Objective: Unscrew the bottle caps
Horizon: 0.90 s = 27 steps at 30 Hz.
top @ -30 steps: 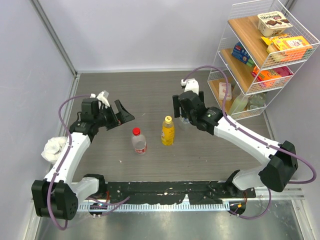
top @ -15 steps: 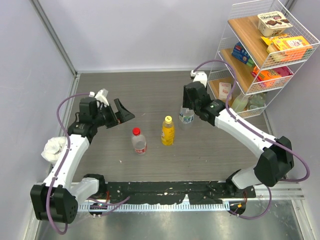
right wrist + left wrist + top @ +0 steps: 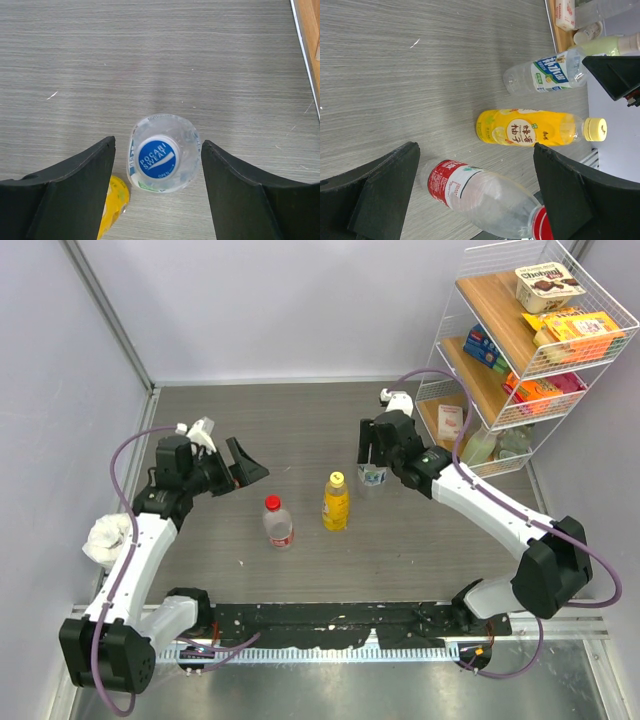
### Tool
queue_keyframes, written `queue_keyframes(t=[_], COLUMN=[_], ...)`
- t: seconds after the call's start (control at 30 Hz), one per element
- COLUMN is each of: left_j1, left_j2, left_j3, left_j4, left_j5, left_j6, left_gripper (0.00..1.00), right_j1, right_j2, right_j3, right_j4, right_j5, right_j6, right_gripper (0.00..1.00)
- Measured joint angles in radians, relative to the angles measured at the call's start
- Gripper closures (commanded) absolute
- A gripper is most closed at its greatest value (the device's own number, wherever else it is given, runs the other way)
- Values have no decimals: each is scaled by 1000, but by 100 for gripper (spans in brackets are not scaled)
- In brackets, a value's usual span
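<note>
Three bottles stand upright in the middle of the table. The red-label bottle carries a red cap; the left wrist view shows this bottle and its cap. The yellow bottle has a yellow cap. On the blue-label bottle sits a white-blue cap. My right gripper hangs directly above that cap, open, its fingers either side of the bottle without touching it. My left gripper is open, left of the red-label bottle and apart from it.
A wire shelf rack with food packages stands at the back right, close behind my right arm. A crumpled white cloth lies at the table's left edge. Walls close the left and back sides.
My right wrist has swung back and to the right, uncovering the blue-label bottle, and now sits above its cap. The left arm has barely moved.
</note>
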<state>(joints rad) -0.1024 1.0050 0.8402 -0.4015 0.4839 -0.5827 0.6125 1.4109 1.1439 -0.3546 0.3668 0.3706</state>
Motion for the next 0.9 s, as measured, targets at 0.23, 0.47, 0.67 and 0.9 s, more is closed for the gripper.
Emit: queue_keyframes(t=[0.23, 0.47, 0.67, 0.9], left_j1=[0, 0, 0, 0], left_j2=[-22, -57, -99, -122], left_j3=[0, 11, 80, 217], left_j4=[-8, -38, -51, -52], left_j5=[0, 3, 28, 71], left_j6=[0, 10, 15, 34], left_gripper=[0, 0, 0, 0], right_j1=[0, 0, 0, 0], right_j2=[-4, -2, -2, -11], right_j3=[-11, -18, 18, 268], right_j4=[23, 40, 2, -82], right_j5=[20, 34, 34, 11], right_j6=[0, -5, -22, -80], right_gripper=[52, 88, 95, 96])
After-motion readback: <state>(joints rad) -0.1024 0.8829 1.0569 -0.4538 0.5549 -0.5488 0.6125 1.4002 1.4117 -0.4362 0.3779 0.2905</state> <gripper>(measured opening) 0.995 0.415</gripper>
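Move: The blue cap of the clear bottle already sits between my right hand's open fingers, roughly at pad height, with the bottle standing upright below it. From that hand, the middle of the orange bottle lies about 8 cm left, 6 cm back and 10 cm down. The red-capped bottle is some 20 cm left, 10 cm back and 10 cm down. From my left hand, the blue cap is roughly 25 cm to the right and 2 cm ahead, near its own height. I close my right fingers on the blue cap with hardly any travel, pinching it from both sides. Then I raise my right hand about 10 cm, picking up speed, drifting slightly forward and tipping the fingers up some 10 degrees. My left hand, empty and wide open, also rises about 12 cm, easing back a little and tipping its fingers up. ##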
